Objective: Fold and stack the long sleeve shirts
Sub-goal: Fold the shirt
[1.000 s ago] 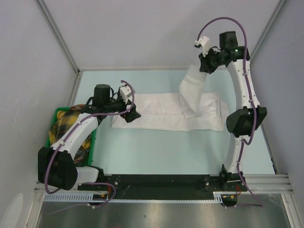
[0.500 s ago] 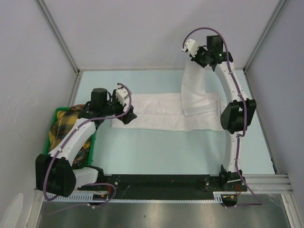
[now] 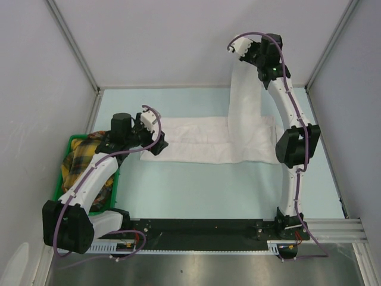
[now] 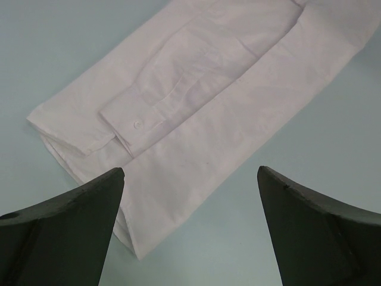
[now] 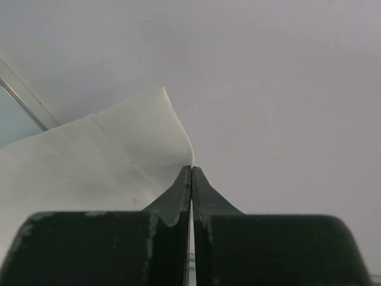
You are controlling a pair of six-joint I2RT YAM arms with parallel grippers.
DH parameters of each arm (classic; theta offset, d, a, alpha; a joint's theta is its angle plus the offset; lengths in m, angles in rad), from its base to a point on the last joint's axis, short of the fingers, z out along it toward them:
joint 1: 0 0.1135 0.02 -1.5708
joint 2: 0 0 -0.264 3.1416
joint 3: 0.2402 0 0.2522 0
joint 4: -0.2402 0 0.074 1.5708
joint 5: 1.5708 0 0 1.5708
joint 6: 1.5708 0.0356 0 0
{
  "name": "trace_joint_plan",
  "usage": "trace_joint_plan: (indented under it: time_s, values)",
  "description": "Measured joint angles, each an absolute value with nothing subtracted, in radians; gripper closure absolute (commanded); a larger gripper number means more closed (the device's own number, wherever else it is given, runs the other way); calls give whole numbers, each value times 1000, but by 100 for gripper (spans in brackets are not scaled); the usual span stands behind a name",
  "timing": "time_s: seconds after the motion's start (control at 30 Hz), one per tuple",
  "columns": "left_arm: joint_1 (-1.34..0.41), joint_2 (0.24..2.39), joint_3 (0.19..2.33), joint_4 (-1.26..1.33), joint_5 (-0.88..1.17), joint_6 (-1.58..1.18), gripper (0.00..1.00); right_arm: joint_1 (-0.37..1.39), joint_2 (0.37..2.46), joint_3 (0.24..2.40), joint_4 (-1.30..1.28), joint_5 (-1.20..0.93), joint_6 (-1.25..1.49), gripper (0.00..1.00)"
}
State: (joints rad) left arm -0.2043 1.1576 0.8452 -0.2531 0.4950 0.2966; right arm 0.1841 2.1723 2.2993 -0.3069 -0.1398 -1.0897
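One white long sleeve shirt (image 3: 196, 140) lies as a long folded strip across the pale table. A flap near its right end (image 3: 245, 98) is pulled up off the table toward the back wall. High up there, my right gripper (image 3: 249, 58) is shut on that flap; in the right wrist view the jaws (image 5: 191, 168) pinch the edge of the white cloth (image 5: 107, 161). My left gripper (image 3: 159, 145) hovers open over the strip's left end. Seen from the left wrist, its wide-apart fingers (image 4: 190, 173) frame the shirt's near corner (image 4: 208, 89) and a buttoned cuff (image 4: 138, 124), touching neither.
A green basket (image 3: 66, 143) holding yellow plaid cloth (image 3: 80, 158) sits at the table's left edge, beside the left arm. Grey walls and metal frame posts (image 3: 74, 44) close in the back and sides.
The right gripper has risen and moved toward the back wall, drawing the shirt's raised flap up taller. The left gripper stayed open and shifted slightly left at the strip's left end.
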Motion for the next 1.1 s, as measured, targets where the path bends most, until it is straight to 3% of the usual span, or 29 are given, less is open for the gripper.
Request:
trace_joint_plan:
  time_s: [0.13,0.33,0.47,0.77,1.1]
  values:
    - [-204,1157,845,-253,490,297,0,190,2144,2248,-329,-134,-1098,100]
    - [-197,1143,833,-254,482,297,1,278,1922,1877,-478,-78,-1110,100]
    - [-190,1131,825,-265,482,297,1,383,1826,1760,-599,-60,-1067,100]
    - [-123,1130,825,-313,504,258,1,517,1900,1870,-876,-126,-683,100]
    - [64,1076,825,-391,562,210,0,556,2027,1882,-876,-388,-247,100]
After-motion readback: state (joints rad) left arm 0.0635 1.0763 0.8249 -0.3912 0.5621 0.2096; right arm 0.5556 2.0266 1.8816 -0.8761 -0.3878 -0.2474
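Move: High beyond the shirt, the right hand already holds the end of a sleeve; the shirt's middle, where the sleeve is being taken, lies about 14 cm back, 10 cm left and 34 cm below. The left sleeve's buttoned cuff is some 34 cm left and 14 cm back of this hand; the shirt's right end is 15 cm back, 18 cm right. From the left hand, the shirt's middle is about 18 cm ahead, 20 cm right and 17 cm below. Swinging the pinched sleeve end down over the shirt, the right hand comes back about 26 cm, sinks some 20 cm and carries left nearly as far, the leftward part lasting to the end while the fingertips tip from nearly level to steeply down. The empty left hand, fingers still wide open, clears about 7 cm left towards the green bin, turning slightly counter-clockwise. ##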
